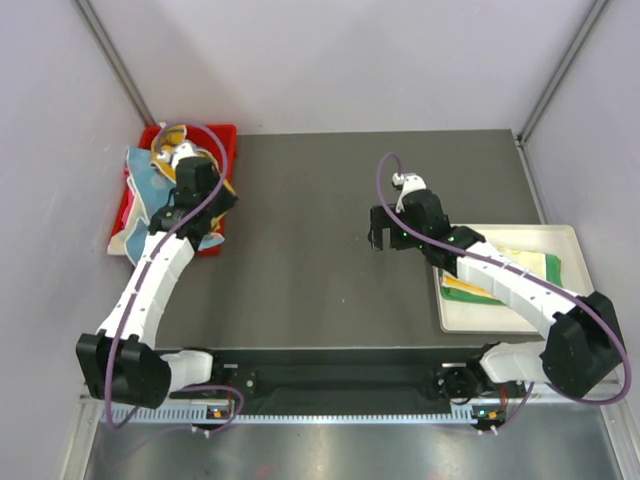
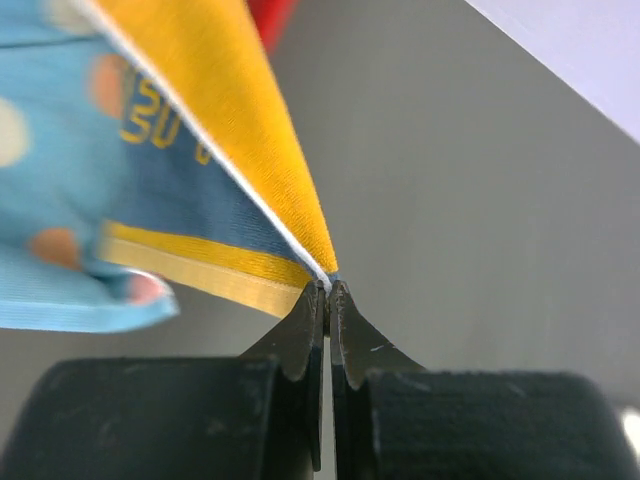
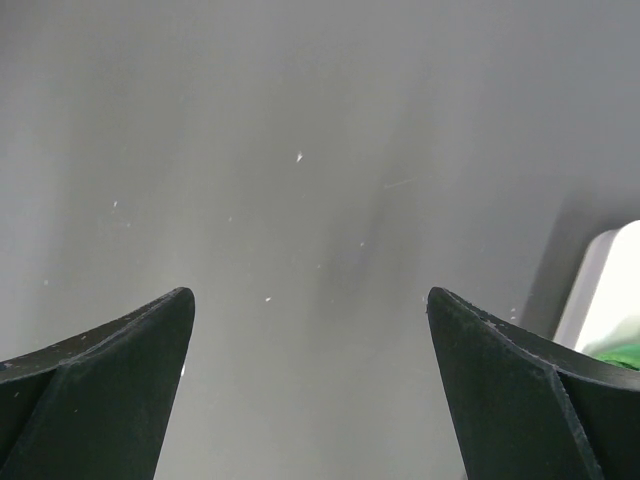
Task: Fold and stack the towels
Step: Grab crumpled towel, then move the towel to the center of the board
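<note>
Several loose towels (image 1: 150,190) lie heaped in the red bin (image 1: 228,133) at the back left. My left gripper (image 2: 327,285) is shut on a corner of the orange-yellow towel (image 2: 250,130), whose lettered face shows beside the light blue dotted towel (image 2: 50,200). In the top view the left gripper (image 1: 215,200) sits at the bin's right side. My right gripper (image 1: 380,240) hangs open over bare table, its jaws (image 3: 310,300) wide apart with nothing between them. Folded towels, a green one (image 1: 470,292) and a yellow patterned one (image 1: 530,262), lie on the white tray (image 1: 560,235).
The dark table (image 1: 300,260) stretches between bin and tray. The tray's rim (image 3: 600,290) shows at the right of the right wrist view, a bit of green cloth (image 3: 625,355) behind it. Pale walls close in the back and sides.
</note>
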You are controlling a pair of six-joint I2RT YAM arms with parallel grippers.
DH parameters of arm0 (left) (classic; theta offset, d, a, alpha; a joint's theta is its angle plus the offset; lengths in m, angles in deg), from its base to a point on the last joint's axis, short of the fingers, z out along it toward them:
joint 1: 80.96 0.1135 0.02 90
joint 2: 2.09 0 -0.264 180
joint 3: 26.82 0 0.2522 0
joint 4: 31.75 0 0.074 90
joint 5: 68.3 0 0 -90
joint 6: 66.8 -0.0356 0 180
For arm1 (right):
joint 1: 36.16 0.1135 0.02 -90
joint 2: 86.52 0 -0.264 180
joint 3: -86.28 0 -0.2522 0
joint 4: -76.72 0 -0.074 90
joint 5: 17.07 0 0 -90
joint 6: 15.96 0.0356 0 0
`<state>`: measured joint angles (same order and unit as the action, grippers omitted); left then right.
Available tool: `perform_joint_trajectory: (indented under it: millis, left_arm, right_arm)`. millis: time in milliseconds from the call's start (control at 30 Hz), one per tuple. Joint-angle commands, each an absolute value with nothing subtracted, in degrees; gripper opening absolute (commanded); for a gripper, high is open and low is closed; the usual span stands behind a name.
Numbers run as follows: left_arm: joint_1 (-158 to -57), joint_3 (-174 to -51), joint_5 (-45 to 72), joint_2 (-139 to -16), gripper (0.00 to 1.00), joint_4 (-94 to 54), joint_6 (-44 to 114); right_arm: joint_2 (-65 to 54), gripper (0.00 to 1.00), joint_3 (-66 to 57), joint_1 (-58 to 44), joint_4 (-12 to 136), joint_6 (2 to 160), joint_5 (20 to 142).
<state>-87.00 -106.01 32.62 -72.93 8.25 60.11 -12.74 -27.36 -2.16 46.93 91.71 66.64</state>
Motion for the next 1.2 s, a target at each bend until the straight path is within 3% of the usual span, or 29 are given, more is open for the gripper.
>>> perform_joint_trajectory:
  millis: [0, 333, 633, 933, 1067, 1133, 1167]
  left_arm:
    - [-93.9, -110.9, 30.9, -69.7, 0.00, 10.9, 58.3]
    - [-114.2, -114.7, 26.2, -68.6, 0.00, 14.0, 57.3]
    - [-147.3, -109.7, 33.7, -72.9, 0.00, 6.0, 61.4]
    - [-160.2, -90.8, 33.3, -69.9, 0.00, -11.8, 71.4]
    - [-162.1, -83.4, 38.1, -64.7, 0.00, -9.7, 79.2]
    - [-162.1, -81.9, 46.6, -61.0, 0.00, -2.4, 84.6]
    - [-162.1, -82.3, 50.7, -60.1, 0.11, 1.6, 86.7]
  right_arm:
    - [-15.1, 1.00, -23.5, -2.8, 47.5, 93.0, 63.2]
    - [-17.6, 1.00, -19.8, -2.8, 43.5, 95.9, 58.0]
    - [-17.9, 1.00, -18.9, -3.4, 40.9, 95.5, 54.7]
    - [-14.2, 1.00, -20.4, -3.9, 43.8, 93.0, 57.8]
    - [-7.1, 1.00, -18.1, -3.7, 46.8, 91.3, 64.8]
    - [-2.3, 1.00, -16.1, -3.6, 49.6, 91.0, 70.2]
    - [-0.4, 1.00, -15.2, -3.2, 50.6, 90.7, 72.6]
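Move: The left hand already pinches the yellow towel by a corner, near the red bin. The bare middle of the table, where the towel goes, lies about 27 cm to its right, 16 cm back and 22 cm below. The bin's middle is some 10 cm ahead, 16 cm left and 20 cm below, with the blue towel about 5 cm ahead, 15 cm left and 13 cm below. From the right hand, that bare spot is roughly 9 cm back, 13 cm left and 14 cm below. Keep the left gripper shut on the towel corner and sweep it quickly about 34 cm right and 30 cm back towards the table's near edge, rising some 5 cm first, then sinking to 10 cm below the start, wrist swinging about 65 degrees clockwise; finish with a short drift left. Raise the open, empty right hand about 5 cm, then lower it again, ending about 3 cm forward. ##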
